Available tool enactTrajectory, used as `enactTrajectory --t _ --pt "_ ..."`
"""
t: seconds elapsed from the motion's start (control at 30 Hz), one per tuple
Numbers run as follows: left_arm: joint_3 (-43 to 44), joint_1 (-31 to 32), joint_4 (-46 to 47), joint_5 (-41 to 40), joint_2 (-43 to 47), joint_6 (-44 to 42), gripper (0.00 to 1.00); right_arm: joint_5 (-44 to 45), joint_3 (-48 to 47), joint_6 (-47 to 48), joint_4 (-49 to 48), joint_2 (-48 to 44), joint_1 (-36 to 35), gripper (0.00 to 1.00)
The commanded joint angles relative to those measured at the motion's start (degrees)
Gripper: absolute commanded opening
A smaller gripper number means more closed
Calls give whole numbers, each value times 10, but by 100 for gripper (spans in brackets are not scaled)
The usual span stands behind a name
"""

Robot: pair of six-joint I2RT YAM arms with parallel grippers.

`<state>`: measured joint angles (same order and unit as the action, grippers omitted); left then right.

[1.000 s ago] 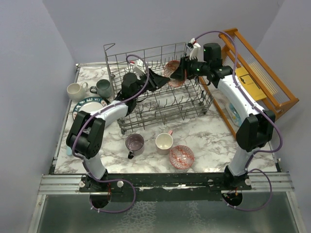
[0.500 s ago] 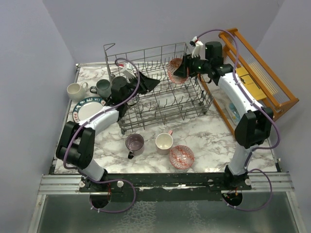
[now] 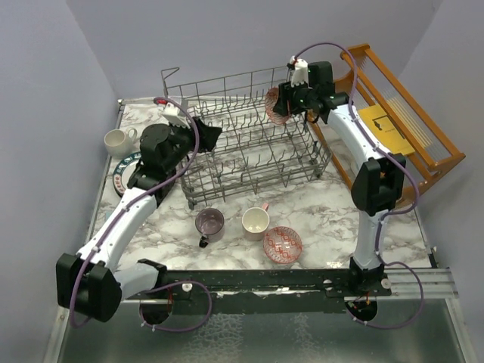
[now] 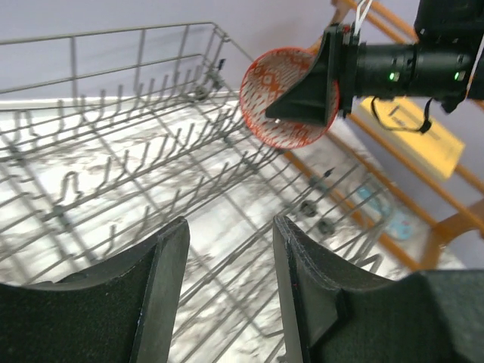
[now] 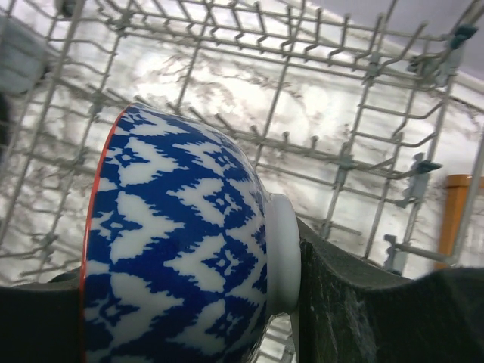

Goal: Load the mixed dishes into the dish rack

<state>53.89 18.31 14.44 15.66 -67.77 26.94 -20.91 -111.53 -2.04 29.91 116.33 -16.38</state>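
Observation:
The grey wire dish rack (image 3: 249, 151) stands mid-table and holds no dishes resting in it. My right gripper (image 3: 281, 104) is shut on a red-and-white patterned bowl (image 3: 272, 106), held on edge over the rack's far right corner. In the right wrist view the bowl (image 5: 181, 249) shows its blue-and-white outside, clamped between my fingers (image 5: 355, 302). My left gripper (image 3: 210, 136) is open and empty at the rack's left side; its view shows the bowl (image 4: 276, 106) ahead. A purple mug (image 3: 209, 221), a cream mug (image 3: 255, 221) and a second red bowl (image 3: 282, 243) sit in front of the rack.
A white mug (image 3: 117, 140) and the patterned plate (image 3: 122, 172) sit left of the rack, partly behind my left arm; the grey-green mug is hidden. An orange-brown wooden rack (image 3: 408, 121) leans at the right, close to my right arm.
My left gripper has drawn back leftward out of the rack to its left side. My right gripper has lowered the bowl toward the rack's far right corner.

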Motion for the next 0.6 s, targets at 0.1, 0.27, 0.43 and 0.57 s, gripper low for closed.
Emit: enactTrajectory --t 0.1,0.27,0.43,0.57 --pt "-52 -4 -107 -70 92 -108 52 104 -81 50 -4 48 1 28" --pt "-93 -5 -69 -54 116 -57 52 163 -99 89 -9 69 1 28" --pt "-123 -4 -32 -42 124 -15 51 201 -100 119 -18 78 1 28" --pt "-127 -5 -27 -34 121 -7 51 228 -104 145 -23 88 0 28"
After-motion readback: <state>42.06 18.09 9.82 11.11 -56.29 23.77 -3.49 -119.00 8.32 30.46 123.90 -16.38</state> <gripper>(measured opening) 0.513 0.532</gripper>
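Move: The right hand already pinches the patterned bowl, and the dish rack's far right corner lies about 12 cm ahead of that hand, 5 cm to its right and 10 cm below. The middle of the rack's right rail is some 11 cm right, 3 cm back and 10 cm below; the wooden rack stands roughly 38 cm right, level. From the empty left hand, the corner is about 26 cm ahead, 22 cm right and 22 cm below. Right hand carries the bowl about 7 cm forward-right towards the corner, rolling left-side-down; empty left hand retreats, sinking. ##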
